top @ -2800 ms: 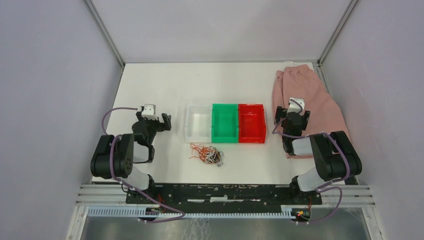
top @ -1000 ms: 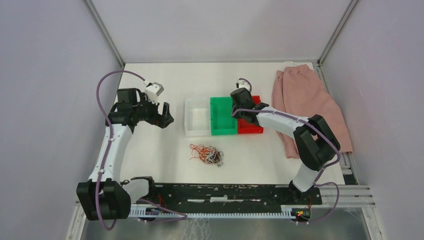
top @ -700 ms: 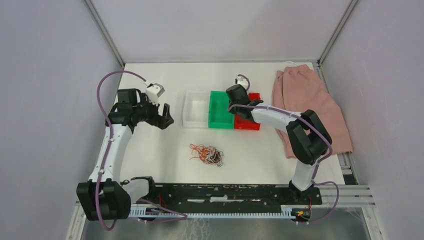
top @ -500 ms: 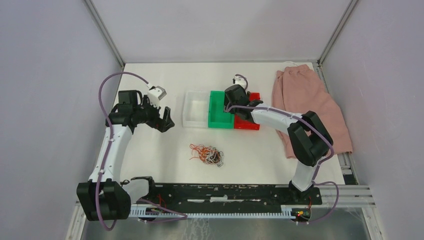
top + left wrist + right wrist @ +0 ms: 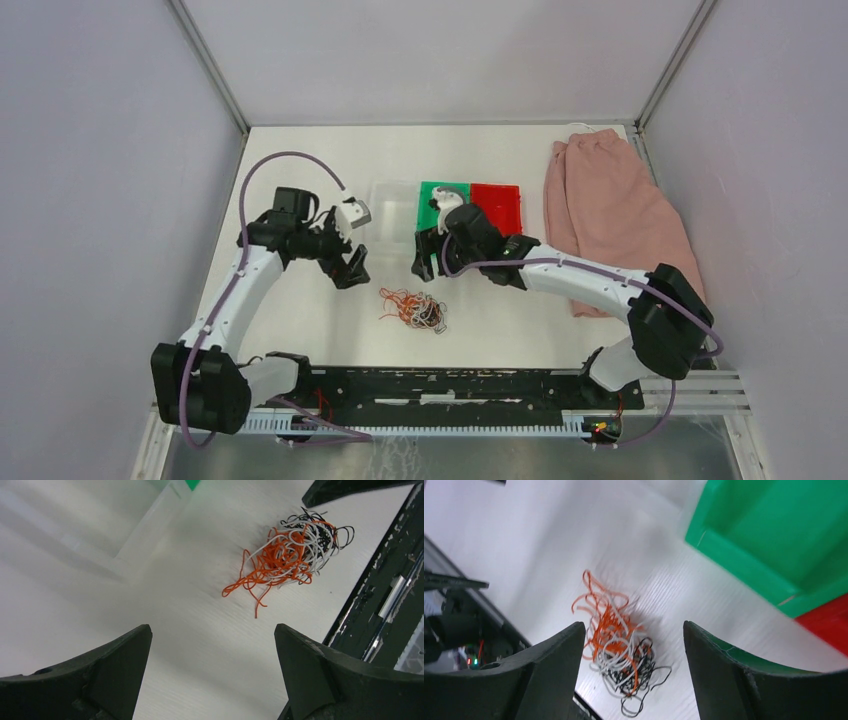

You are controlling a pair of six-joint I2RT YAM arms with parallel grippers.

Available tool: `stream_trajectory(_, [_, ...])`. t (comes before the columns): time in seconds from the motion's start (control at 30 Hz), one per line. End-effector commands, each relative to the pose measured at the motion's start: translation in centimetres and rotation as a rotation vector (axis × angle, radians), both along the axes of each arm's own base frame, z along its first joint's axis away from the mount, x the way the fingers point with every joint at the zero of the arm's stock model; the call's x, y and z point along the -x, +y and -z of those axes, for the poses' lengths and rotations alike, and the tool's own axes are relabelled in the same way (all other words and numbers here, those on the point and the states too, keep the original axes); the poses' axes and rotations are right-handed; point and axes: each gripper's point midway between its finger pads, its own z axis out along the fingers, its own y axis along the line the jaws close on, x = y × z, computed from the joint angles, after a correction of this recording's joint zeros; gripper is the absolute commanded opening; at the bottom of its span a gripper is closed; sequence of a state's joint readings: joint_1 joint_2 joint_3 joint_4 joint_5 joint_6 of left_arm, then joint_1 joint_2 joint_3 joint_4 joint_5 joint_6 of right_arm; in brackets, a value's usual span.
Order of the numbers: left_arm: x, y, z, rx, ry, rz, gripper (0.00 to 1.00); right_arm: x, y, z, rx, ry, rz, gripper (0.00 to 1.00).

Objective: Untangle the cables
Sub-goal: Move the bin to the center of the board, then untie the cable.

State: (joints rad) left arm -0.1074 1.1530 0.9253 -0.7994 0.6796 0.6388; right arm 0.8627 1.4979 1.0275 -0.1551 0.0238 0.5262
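The cables point(image 5: 413, 309) are a small clump of thin orange-red, white and black wires lying on the white table near its front. My left gripper point(image 5: 352, 268) hovers to the clump's upper left, open and empty. In the left wrist view the cables point(image 5: 290, 555) lie well ahead of the left gripper point(image 5: 212, 630). My right gripper point(image 5: 425, 262) hangs just behind the clump, open, with nothing in it. Seen from the right wrist, the cables point(image 5: 621, 650) lie below and between the spread fingers of the right gripper point(image 5: 634, 625), untouched.
Three bins stand in a row behind the grippers: clear point(image 5: 392, 186), green point(image 5: 445, 185) and red point(image 5: 497, 186). The green bin point(image 5: 774, 540) is close to my right fingers. A pink cloth point(image 5: 610, 225) lies at the right. A black rail point(image 5: 450, 385) runs along the table's front.
Both arms have swung in toward the cables. The right gripper has left the bins, come up behind the clump and opened wider. The bins now sit farther back.
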Motion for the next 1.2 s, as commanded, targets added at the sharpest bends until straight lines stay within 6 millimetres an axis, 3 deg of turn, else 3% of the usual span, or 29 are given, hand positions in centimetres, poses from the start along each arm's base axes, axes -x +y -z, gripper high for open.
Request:
stream_trajectory(0.0, [0.7, -1.2, 1.6, -0.07, -0.029, 0.161, 0.99, 5.2, 2.1, 1.9, -0.057, 0.149, -0.201, 0.77])
stream_trajectory(0.2, [0.6, -2.5, 2.7, -0.076, -0.015, 0.279, 0.95, 7.4, 1.8, 5.1, -0.029, 0.239, -0.217, 0.71])
stream_trajectory(0.33, [0.5, -3.4, 3.9, -0.085, -0.007, 0.336, 0.92, 7.7, 1.5, 6.7, -0.001, 0.264, -0.206, 0.58])
stream_trajectory(0.53, [-0.4, -4.7, 5.4, -0.114, -0.044, 0.36, 0.83, 7.7, 0.6, 7.6, 0.008, 0.257, -0.176, 0.41])
stream_trajectory(0.73, [-0.3, -5.8, 6.6, -0.115, -0.065, 0.396, 0.66, 7.8, 0.5, 7.6, 0.003, 0.252, -0.171, 0.22])
stream_trajectory(0.9, [0.3, -6.4, 7.7, -0.118, -0.043, 0.441, 0.59, 7.7, 0.1, 7.3, 0.004, 0.239, -0.16, 0.2])
stream_trajectory(1.17, [1.8, -6.4, 8.3, -0.122, -0.03, 0.553, 0.57, 7.7, -0.7, 7.7, 0.028, 0.238, -0.14, 0.18])
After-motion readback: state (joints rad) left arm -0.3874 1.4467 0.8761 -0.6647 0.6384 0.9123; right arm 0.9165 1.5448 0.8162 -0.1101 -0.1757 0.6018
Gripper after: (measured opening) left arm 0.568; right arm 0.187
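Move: The cable tangle lies about 8 cm back, 4 cm left and 9 cm below my right hand; from my left hand it is roughly 13 cm right, 5 cm back and 10 cm down. The green bin stands some 12 cm ahead and 2 cm right of my right hand, about 7 cm lower, with the red bin 11 cm farther right. The white bin stands about 14 cm ahead and 10 cm right of my left hand, 7 cm below it. I draw my right hand back and down from beside the bins, about 8 cm each way, tipping its fingers some 15 degrees steeper, and close it on the black end of the tangle, where it then stays. My left hand sinks about 8 cm and slides 6 cm right towards the loose orange end, turning some 25 degrees clockwise and narrowing to a bit over half open, without touching the cables. ##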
